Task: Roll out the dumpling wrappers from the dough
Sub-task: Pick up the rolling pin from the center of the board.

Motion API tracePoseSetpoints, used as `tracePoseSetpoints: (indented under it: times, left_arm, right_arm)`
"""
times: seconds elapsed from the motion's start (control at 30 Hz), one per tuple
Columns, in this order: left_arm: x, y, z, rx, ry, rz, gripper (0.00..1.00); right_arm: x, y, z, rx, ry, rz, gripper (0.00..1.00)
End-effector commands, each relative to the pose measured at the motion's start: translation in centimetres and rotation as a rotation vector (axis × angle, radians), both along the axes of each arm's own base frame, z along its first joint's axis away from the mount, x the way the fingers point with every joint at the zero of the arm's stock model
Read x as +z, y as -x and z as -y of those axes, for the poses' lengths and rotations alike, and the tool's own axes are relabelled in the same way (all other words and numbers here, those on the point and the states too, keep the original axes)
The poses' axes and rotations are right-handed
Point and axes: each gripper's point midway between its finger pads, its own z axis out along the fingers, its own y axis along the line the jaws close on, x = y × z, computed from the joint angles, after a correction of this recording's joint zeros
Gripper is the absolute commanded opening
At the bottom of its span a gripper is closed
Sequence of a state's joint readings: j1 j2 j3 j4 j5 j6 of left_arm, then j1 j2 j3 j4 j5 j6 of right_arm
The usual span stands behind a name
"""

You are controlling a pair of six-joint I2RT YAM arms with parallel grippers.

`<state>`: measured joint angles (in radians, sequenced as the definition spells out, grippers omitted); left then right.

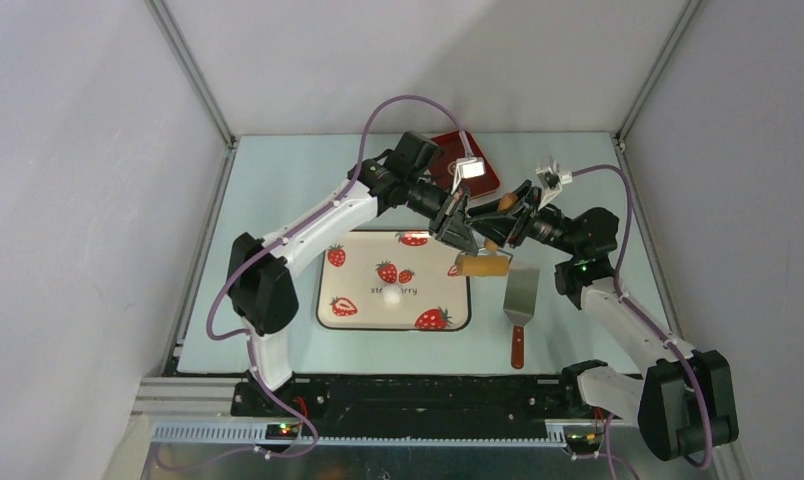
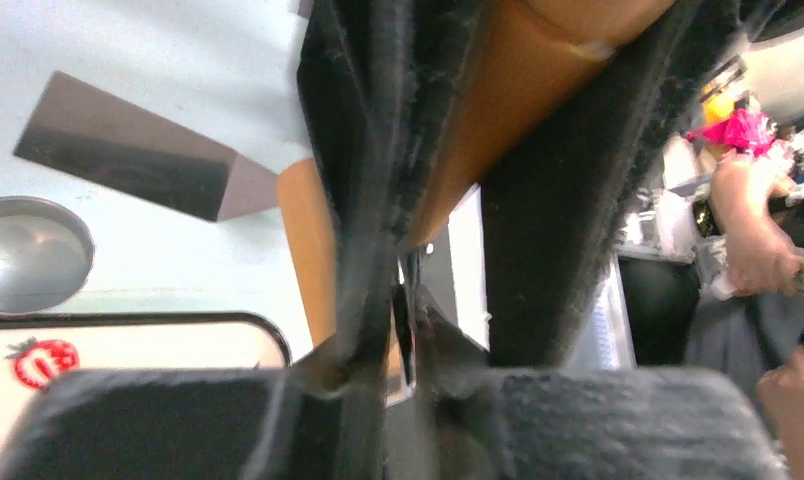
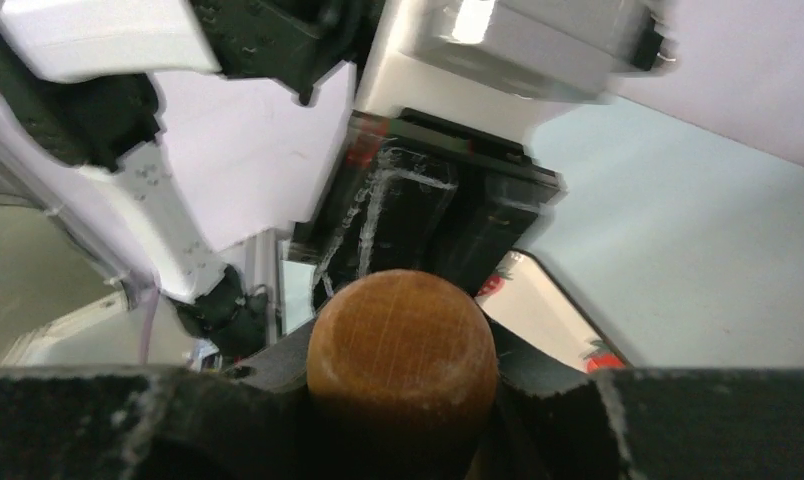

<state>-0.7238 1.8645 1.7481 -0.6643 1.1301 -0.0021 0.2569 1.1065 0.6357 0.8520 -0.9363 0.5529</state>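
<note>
The dough (image 1: 391,296) is a small white ball lying on the strawberry-print tray (image 1: 323,300). No dumpling wrappers are in view. A wooden rolling pin (image 1: 483,264) hangs tilted above the tray's right edge. My right gripper (image 1: 515,215) is shut on its upper handle; in the right wrist view the round wooden end (image 3: 403,350) fills the space between the jaws (image 3: 403,400). My left gripper (image 1: 466,240) is right beside the pin. Its jaws (image 2: 406,330) are shut, with nothing I can make out between them.
A metal scraper (image 1: 521,290) with a reddish handle lies right of the tray, below the grippers. A dark red tray (image 1: 478,180) sits at the back, partly behind the left arm. A small silvery cup (image 2: 28,250) stands next to the tray's edge (image 2: 128,322).
</note>
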Motion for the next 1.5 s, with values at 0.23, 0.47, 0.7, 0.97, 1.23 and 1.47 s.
tracePoseSetpoints:
  times: [0.23, 0.47, 0.7, 0.97, 1.23, 1.47]
  left_arm:
    - [7.1, -0.4, -4.1, 0.022, 0.154, 0.074, 0.85]
    - [7.0, -5.5, -10.3, 0.252, 0.129, 0.102, 1.0]
    - [2.0, -6.6, -11.8, 0.374, -0.019, 0.228, 1.0]
    - [1.0, -5.9, -8.1, 0.274, -0.022, 0.22, 1.0]
    - [1.8, -4.1, -5.3, 0.153, 0.037, 0.162, 1.0]
    - [1.4, -4.3, -4.5, 0.153, 0.023, 0.133, 0.99]
  right_arm:
    - [2.5, -0.2, 0.9, -0.02, 0.014, 0.071, 0.0]
    - [0.7, -4.9, -0.4, -0.218, 0.135, -0.028, 0.0]
    - [0.6, -9.2, -0.8, -0.594, 0.341, 0.043, 0.0]
    - [6.1, -2.7, -0.8, -0.057, -0.033, -0.214, 0.0]
    - [6.5, -0.8, -0.7, -0.002, -0.067, -0.221, 0.0]
    - [7.3, 0.8, -0.9, 0.052, -0.073, -0.195, 0.0]
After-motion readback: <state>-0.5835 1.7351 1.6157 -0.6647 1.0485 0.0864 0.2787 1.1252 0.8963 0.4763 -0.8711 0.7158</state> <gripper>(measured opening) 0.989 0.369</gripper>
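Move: Both hands are already in the air with the rolling pin: the right one grips its wooden handle, the left is shut near the wire neck. The roller hangs about 4 cm back from the left hand, 1 cm to its right and 4 cm lower. Some 27 cm below that hand, the metal cup is 6 cm ahead and 3 cm right, the dough 1 cm back and 16 cm left, the spatula 3 cm back and 10 cm right. From the right hand the dough lies about 5 cm back, 16 cm left and 31 cm down. The left hand opens wide and lets go of the pin's wire neck, swings off left, forward and up (about 12 cm to the left at most), then sinks and comes roughly halfway back towards the pin with its fingers empty and open. The right hand keeps its grip on the handle throughout, lifts slightly, swings some 8 cm forward, first leftwards and then to the right, and draws back while rising, to finish about 5 cm higher with the wrist rolled some 15 degrees so that the roller end swings back and up. ##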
